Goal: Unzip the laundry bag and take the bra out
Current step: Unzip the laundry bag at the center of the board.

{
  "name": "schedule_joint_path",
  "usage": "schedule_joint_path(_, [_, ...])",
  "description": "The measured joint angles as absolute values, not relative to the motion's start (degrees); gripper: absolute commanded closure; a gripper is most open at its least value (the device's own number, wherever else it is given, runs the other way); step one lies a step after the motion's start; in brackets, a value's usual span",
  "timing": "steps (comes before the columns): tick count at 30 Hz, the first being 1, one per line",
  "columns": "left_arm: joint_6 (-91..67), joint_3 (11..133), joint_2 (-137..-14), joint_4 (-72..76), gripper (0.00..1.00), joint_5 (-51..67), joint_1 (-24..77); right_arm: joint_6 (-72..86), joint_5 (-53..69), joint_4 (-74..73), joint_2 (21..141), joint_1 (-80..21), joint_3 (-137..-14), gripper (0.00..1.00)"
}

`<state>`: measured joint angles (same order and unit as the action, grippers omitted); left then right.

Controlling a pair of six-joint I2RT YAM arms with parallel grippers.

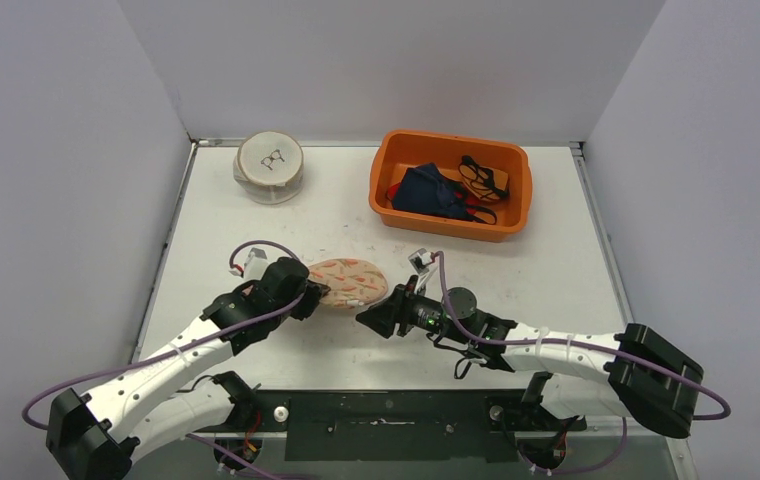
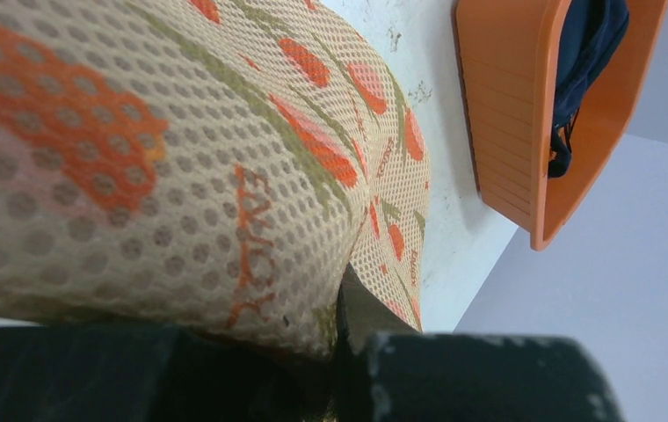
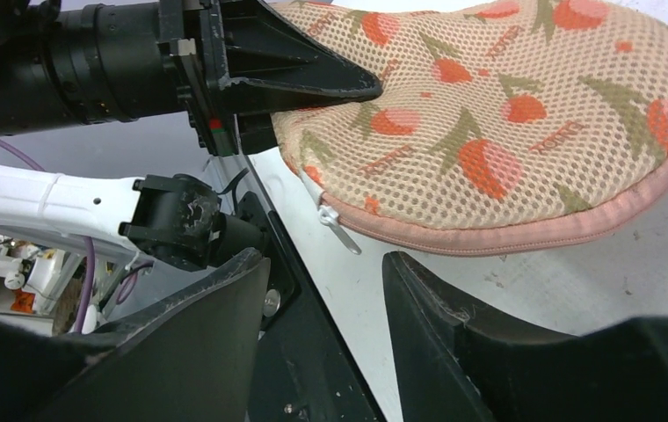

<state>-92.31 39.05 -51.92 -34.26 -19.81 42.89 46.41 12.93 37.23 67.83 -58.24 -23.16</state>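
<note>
The laundry bag [image 1: 348, 282] is a round beige mesh pouch with orange fruit prints and pink piping, held above the table between both arms. My left gripper [image 1: 316, 297] is shut on the bag's left edge; the mesh [image 2: 181, 158] fills the left wrist view and is pinched between the jaws. My right gripper [image 1: 368, 318] is open and empty, just right of the bag's near edge. In the right wrist view the bag [image 3: 506, 114] lies ahead, and its silver zipper pull [image 3: 341, 230] hangs just beyond the fingers [image 3: 418, 299]. The bra is not visible.
An orange bin [image 1: 451, 185] with dark clothes stands at the back right, also in the left wrist view [image 2: 533, 114]. A round white mesh container [image 1: 270, 166] stands at the back left. The black mounting rail [image 1: 386, 410] runs along the near edge.
</note>
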Motion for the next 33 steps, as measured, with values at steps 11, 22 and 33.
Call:
schedule_joint_path(11, [-92.3,37.8,-48.8,-33.2,1.0,-19.2,42.9,48.2,11.3,40.5,69.3,-58.6,-23.1,0.54])
schedule_joint_path(22, [-92.3,37.5,-48.8,-32.2,1.0,-19.1,42.8,48.2,10.9,41.5,69.7,-58.6,-23.2,0.66])
schedule_joint_path(33, [-92.3,36.9,-48.8,-30.8,1.0,-18.5,42.7,47.8,10.7,41.5,70.1,-58.6,-23.2,0.83])
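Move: The zipper pull hangs at the near corner of the laundry bag, about 2 cm ahead of the right hand and 2 cm to its left, roughly level with its half-open fingers. The bag's body spreads some 6 cm ahead and 3 cm left of that hand. The left fingers' pinch on the bag is about 4 cm ahead and 8 cm left of it. From the left hand, the pull lies some 6 cm to the right, 2 cm back and slightly lower. Close the right fingers from about half open to roughly a fifth, one either side of the dangling zipper tab, while easing that hand only about 1 cm forward and slightly left to the pull. Keep the bag pinched in the left gripper and raise it about 1 cm early on, then hold it there. ##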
